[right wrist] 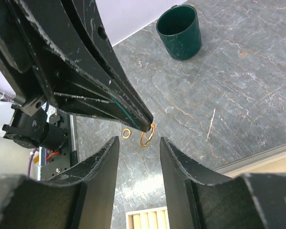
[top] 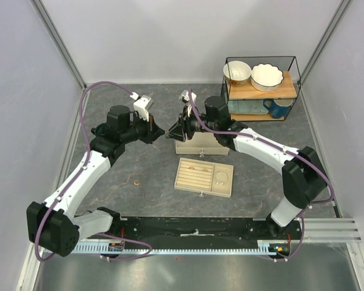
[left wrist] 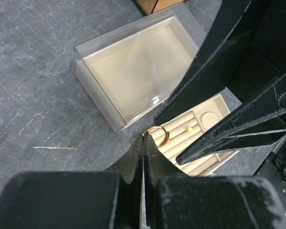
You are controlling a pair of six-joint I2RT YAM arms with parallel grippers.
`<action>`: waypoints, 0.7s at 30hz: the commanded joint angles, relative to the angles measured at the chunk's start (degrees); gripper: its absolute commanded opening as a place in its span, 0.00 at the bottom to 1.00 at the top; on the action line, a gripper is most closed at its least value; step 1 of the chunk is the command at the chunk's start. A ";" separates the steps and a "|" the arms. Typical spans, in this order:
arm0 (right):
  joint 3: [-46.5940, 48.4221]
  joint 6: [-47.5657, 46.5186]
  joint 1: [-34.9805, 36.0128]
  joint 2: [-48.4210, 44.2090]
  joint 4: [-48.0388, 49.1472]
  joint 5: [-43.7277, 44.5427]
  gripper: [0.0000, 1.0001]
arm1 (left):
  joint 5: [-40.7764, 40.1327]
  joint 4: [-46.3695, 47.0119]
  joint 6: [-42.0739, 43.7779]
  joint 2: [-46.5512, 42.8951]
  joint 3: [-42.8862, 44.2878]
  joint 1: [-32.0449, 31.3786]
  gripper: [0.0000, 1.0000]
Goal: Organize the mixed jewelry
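Observation:
A small gold ring (right wrist: 147, 135) hangs in the air, pinched at the tips of my left gripper (left wrist: 144, 140), which is shut on it. The same ring (left wrist: 159, 133) shows just past the left fingertips, above the beige slotted tray (left wrist: 202, 125). My right gripper (right wrist: 139, 143) faces the left one and stands open, one finger on each side of the ring without touching it. In the top view the two grippers, left (top: 162, 132) and right (top: 169, 136), meet tip to tip above the table. A second tiny gold ring (right wrist: 126, 132) lies on the table (top: 136, 182).
The slotted tray (top: 204, 188) sits at the table's middle front, with two small gold pieces (left wrist: 190, 129) in its slots. A clear-lidded box (left wrist: 138, 71) stands behind it. A wire shelf (top: 261, 91) with bowls is at the back right. A green mug (right wrist: 178, 31) stands on the table.

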 commanded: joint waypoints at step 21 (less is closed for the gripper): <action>2.88 1.82 -0.14 1.37 3.03 -0.09 0.26 | -0.76 2.33 -1.68 -1.97 -0.64 -0.52 0.01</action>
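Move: The gold hoop sticks out of the left hand's shut fingertips, about 1 cm ahead and 1 cm to the right of that hand, at its height. From the right hand it lies some 2 cm to the left and 1 cm ahead, level with it. Of the right hand's neighbours, the clear-lidded box is about 4 cm ahead, 12 cm right, 18 cm below; the compartment tray 11 cm back, 12 cm right, 20 cm down. No firm grip on the gold hoop yet: the right fingers narrow around it from about half open to roughly a quarter, their tips ending either side of it. The right hand first eases forward and left by not quite 1 cm towards the hoop, then stays there while the fingers go on closing. The left hand holds still and keeps its pinch. ##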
